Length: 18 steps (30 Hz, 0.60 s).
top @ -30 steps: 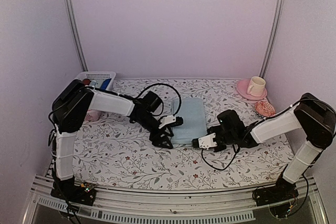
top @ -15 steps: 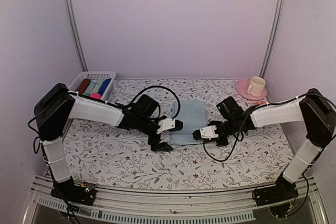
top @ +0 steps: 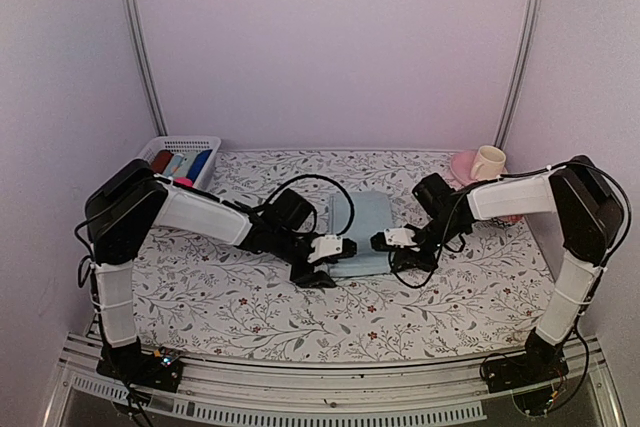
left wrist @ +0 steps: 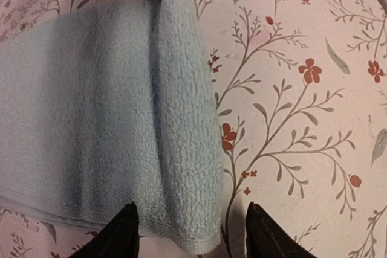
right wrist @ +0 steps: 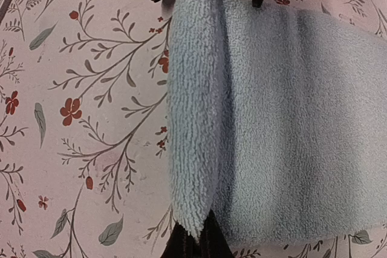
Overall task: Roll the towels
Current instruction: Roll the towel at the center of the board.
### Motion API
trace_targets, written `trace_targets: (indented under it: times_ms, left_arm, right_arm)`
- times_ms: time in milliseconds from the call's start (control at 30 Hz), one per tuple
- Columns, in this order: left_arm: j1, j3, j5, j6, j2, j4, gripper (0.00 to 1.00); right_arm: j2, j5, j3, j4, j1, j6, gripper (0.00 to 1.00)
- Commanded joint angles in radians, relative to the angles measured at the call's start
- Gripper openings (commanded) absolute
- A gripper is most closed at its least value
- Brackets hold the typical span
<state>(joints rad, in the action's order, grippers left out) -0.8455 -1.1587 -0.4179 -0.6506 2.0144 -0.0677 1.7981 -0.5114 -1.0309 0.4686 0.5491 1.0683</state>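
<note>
A pale blue towel [top: 362,227] lies flat mid-table, and its near edge is turned over into a thick fold [left wrist: 184,125]. My right gripper [right wrist: 195,241] is shut on the right end of that fold [right wrist: 192,119], seen in the top view at the towel's right side [top: 381,241]. At the fold's left end my left gripper [left wrist: 195,237] is open and straddles it. One of its fingers [left wrist: 124,237] rests over the towel and the other stands on the bare cloth. From above, the left gripper [top: 334,261] sits at the towel's near left corner.
A white basket [top: 183,150] with rolled cloths stands at the back left. At the back right, a cream cup [top: 488,162] sits on a pink saucer. Black cables loop beside both wrists. The flowered tablecloth [top: 250,312] covers the table.
The left gripper has closed in on the towel's near edge from the left; the right has stayed at that edge. The left jaws opened wider, then narrowed.
</note>
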Motion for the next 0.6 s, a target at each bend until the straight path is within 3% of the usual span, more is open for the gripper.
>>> trace_targets:
  times_ms: [0,400,567]
  left_arm:
    - [0.005,-0.025,-0.056,0.007,0.005,0.01,0.54]
    - [0.02,0.009,-0.088,0.045,-0.018,0.079,0.49]
    - [0.024,0.01,-0.107,0.053,-0.017,0.091,0.37]
  right_arm:
    - [0.044,-0.064,-0.064,0.104,-0.018,-0.032,0.04]
    - [0.147,-0.094,-0.169,0.23,-0.05,-0.07,0.05]
    - [0.173,-0.144,-0.236,0.289,-0.08,-0.075,0.04]
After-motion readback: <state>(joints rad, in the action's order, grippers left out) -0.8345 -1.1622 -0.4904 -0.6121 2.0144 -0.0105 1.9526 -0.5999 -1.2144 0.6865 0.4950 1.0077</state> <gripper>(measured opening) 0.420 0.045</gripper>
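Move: The left hand is at the left end of the blue towel's rolled near edge, which already lies between its open fingers, practically at the hand point. The roll's right end is about 12 cm to the right and 1 cm farther out; the right hand already pinches it between shut fingers. The towel's flat part has its middle some 14 cm ahead and 6 cm to the right of the left hand, lying a centimetre or two lower. Close the left fingers partway around the roll's left end, from well open to somewhat under half, while easing that hand up and right, about 1.5 cm in all. With the right hand keep the pinch on the roll's right end and roll the wrist some 15 degrees in the forward-rolling sense, fingertips swinging back, as the hand creeps forward and down. ##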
